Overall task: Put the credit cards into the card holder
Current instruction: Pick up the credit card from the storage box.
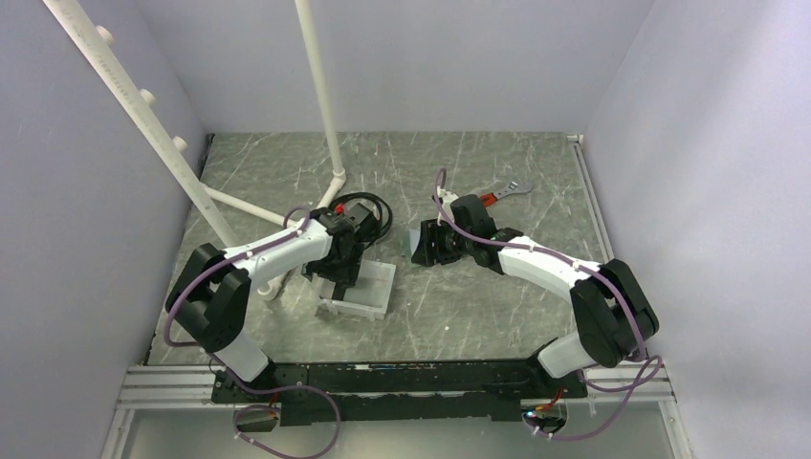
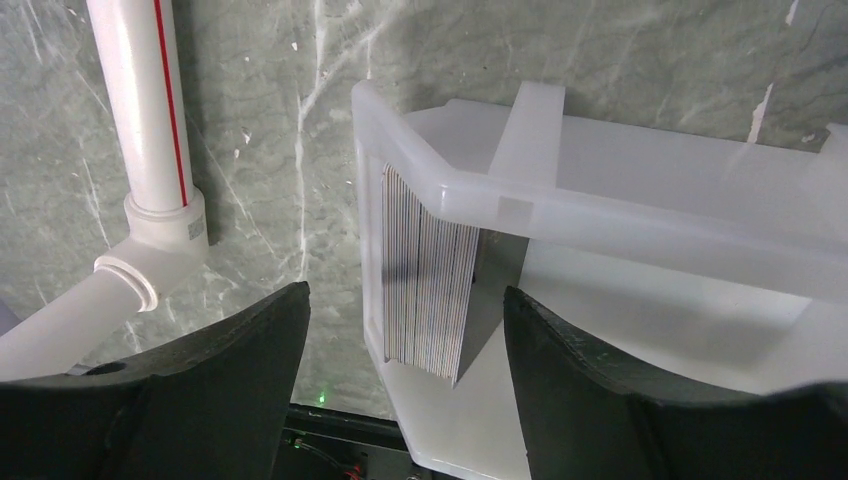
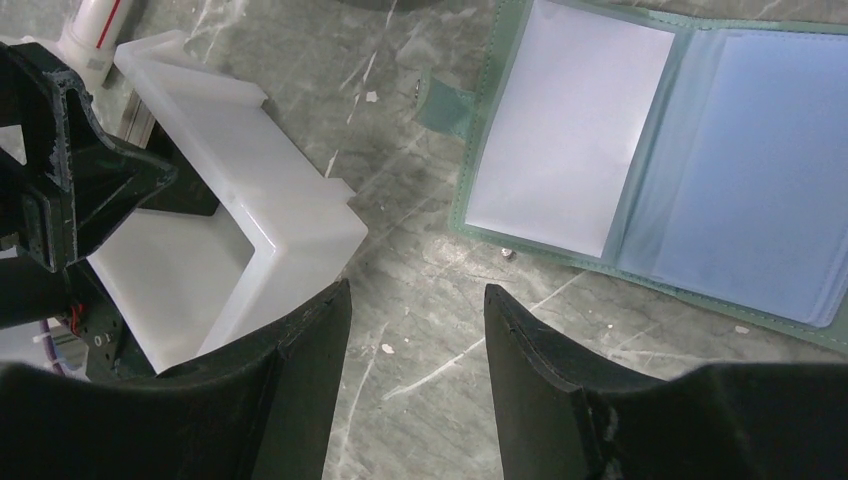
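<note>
A stack of credit cards [image 2: 425, 270] stands on edge inside the white tray [image 2: 640, 190], against its left wall. My left gripper [image 2: 405, 292] is open and straddles that wall and the stack. One finger is outside the tray and the other inside, with gaps on both sides. The card holder [image 3: 650, 150] lies open and flat on the table, with a white pocket on the left and a light-blue one on the right. My right gripper [image 3: 417, 288] is open over bare table between the tray [image 3: 250, 200] and the holder, holding nothing. From above, the left gripper [image 1: 339, 273] hangs over the tray [image 1: 378, 287] and the right gripper [image 1: 442, 246] beside the holder [image 1: 421, 244].
A white pipe frame [image 1: 320, 96] stands at the back left, and one leg runs close to the tray [image 2: 150, 150]. A black cable coil [image 1: 368, 210] lies behind the tray. A red-handled wrench [image 1: 507, 191] lies at the back right. Walls enclose the table on three sides.
</note>
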Robot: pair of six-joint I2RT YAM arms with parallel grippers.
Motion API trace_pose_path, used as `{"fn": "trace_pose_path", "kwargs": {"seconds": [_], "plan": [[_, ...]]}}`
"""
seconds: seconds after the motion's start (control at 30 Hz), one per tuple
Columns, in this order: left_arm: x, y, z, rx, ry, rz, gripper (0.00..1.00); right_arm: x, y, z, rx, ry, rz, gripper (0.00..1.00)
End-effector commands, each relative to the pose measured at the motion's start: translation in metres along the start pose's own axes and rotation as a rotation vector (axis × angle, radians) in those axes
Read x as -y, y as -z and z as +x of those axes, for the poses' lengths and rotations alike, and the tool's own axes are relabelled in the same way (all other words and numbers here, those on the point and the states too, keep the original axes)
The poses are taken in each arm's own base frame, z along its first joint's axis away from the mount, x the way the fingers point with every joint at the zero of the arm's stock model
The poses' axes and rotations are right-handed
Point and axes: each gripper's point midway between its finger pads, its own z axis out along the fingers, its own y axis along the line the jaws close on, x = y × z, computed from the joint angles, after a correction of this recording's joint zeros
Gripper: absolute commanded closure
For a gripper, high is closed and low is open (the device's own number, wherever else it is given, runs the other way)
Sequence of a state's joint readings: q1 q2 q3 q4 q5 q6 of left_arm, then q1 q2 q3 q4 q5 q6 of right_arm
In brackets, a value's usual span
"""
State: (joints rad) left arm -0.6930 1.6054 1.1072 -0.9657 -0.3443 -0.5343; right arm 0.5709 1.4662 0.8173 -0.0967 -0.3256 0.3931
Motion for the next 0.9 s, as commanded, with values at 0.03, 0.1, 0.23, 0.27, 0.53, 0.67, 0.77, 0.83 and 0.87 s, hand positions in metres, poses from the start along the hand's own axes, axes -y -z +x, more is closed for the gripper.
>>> {"fn": "trace_pose_path", "kwargs": {"seconds": [0.03,0.1,0.23,0.27,0.53,0.67,0.77,0.83,0.87], "plan": [[-0.007,0.002,-0.008,0.037,-0.004,-0.044,0.27,-0.011,0.002,-0.015,0.053,0.02,-0.052,0.46],[-0.01,0.004,-0.008,0.04,-0.006,-0.054,0.3,-0.011,0.002,-0.015,0.052,0.019,-0.046,0.46],[-0.013,0.008,-0.007,0.047,-0.003,-0.055,0.36,-0.011,0.003,-0.016,0.054,0.017,-0.049,0.46],[-0.013,0.009,-0.008,0.048,-0.002,-0.056,0.37,-0.011,0.002,-0.016,0.053,0.017,-0.05,0.46],[-0.016,0.018,-0.011,0.065,0.003,-0.049,0.45,-0.012,0.001,-0.014,0.048,0.01,-0.053,0.46],[-0.016,0.024,-0.013,0.074,0.008,-0.036,0.51,-0.011,0.001,-0.013,0.046,0.007,-0.052,0.46],[-0.015,0.026,-0.013,0.074,0.006,-0.033,0.55,-0.011,0.0,-0.013,0.045,0.006,-0.054,0.46],[-0.015,0.026,-0.013,0.074,0.005,-0.031,0.55,-0.012,0.0,-0.013,0.043,0.004,-0.055,0.46],[-0.015,0.026,-0.013,0.073,0.004,-0.029,0.57,-0.012,0.0,-0.013,0.044,0.006,-0.055,0.46]]}}
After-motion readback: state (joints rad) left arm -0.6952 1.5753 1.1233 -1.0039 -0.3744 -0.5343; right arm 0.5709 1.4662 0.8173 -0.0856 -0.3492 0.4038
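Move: My left hand points down over the left end of the storage box. The black credit card, the right-hand face of the stack, is about 2 cm to its right, 1 cm ahead and 3 cm lower. The box's middle is some 8 cm right and level with the hand; the white pipe foot is about 14 cm left, also level. From my right hand, that card is roughly 18 cm left, 6 cm back and 6 cm below. My left hand stays nearly in place over the card stack, easing barely half a centimetre left while its fingers close steadily from wide to a bit under half open. The right finger comes in against the black card's face, and the left finger closes up to the outside of the box's left wall. Still closing, I then rise about 1 cm. ##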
